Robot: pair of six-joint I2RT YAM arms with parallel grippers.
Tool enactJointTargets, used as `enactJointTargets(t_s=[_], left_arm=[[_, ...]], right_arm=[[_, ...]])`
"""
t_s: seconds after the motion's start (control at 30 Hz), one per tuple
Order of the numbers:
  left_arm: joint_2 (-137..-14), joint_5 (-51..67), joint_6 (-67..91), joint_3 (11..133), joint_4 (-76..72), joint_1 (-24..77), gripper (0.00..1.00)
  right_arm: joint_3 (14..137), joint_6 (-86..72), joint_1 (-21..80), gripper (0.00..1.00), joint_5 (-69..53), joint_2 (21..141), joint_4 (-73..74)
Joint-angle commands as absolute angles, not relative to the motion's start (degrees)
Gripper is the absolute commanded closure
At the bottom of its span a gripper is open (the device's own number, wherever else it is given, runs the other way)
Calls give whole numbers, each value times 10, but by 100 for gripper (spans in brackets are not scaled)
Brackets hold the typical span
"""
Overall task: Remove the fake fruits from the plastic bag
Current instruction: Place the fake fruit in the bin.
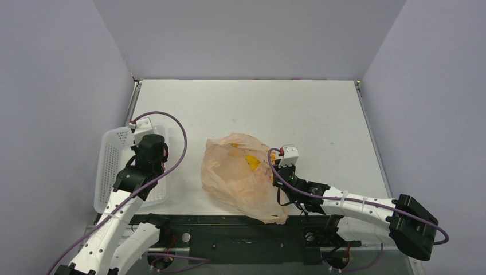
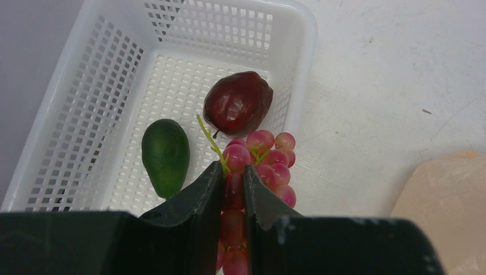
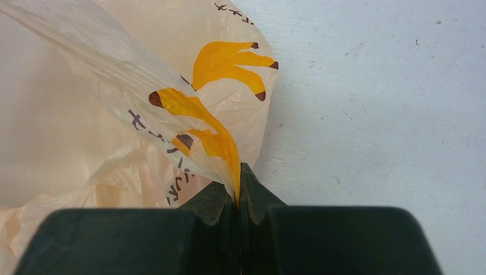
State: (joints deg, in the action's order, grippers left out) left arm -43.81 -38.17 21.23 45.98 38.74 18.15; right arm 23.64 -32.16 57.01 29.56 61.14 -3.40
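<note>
In the left wrist view my left gripper (image 2: pixel 234 169) is shut on a cluster of small red berries (image 2: pixel 275 157) with a green stem, hanging over the right wall of the white mesh basket (image 2: pixel 304 57). A dark red round fruit (image 2: pixel 238 103) lies inside the basket. The peach-orange plastic bag (image 1: pixel 243 175) lies crumpled in the middle of the table. My right gripper (image 3: pixel 239 172) is shut on a fold of the bag (image 3: pixel 114 114) with yellow printed marks. What is inside the bag is hidden.
A green avocado-shaped fruit (image 2: pixel 165 156) lies in the basket (image 1: pixel 112 166), which stands at the table's left edge. The white table (image 1: pixel 286 109) stretches behind the bag. A corner of the bag (image 2: pixel 447 200) shows in the left wrist view.
</note>
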Motion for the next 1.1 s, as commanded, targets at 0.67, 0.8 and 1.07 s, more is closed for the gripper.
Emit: enactJointTargets(t_s=[0.67, 0.8, 1.07], left_arm=[[-486, -373, 350, 393, 359, 155, 88], [-473, -381, 363, 391, 366, 148, 75], [-433, -376, 367, 397, 376, 146, 31]], right_arm=[[239, -326, 567, 100, 293, 605, -64], [237, -326, 567, 100, 293, 602, -63], [239, -325, 567, 100, 291, 607, -65]])
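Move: The left hand already holds the grapes over the bin's near right part, close to its right wall; the bin's middle lies roughly 4 cm ahead, 7 cm left and 15 cm below. In the bin, the avocado is about 2 cm ahead and 6 cm left, the dark red fruit some 9 cm ahead and 1 cm left, both around 17 cm down. From the right hand, the bin's middle is about 45 cm left, 6 cm ahead and 3 cm lower. The left hand lowers the grapes almost straight down into the near right part of the bin, slowly at first and then faster, about 6.5 cm in all, while the wrist turns some 10 degrees counter-clockwise and its left side dips a little. At the bottom the fingers spread from a narrow grip to well over half open and let go of the grapes, and the hand starts back up by about 1 cm; the right hand stays still, keeping its pinch on the bag's edge. ##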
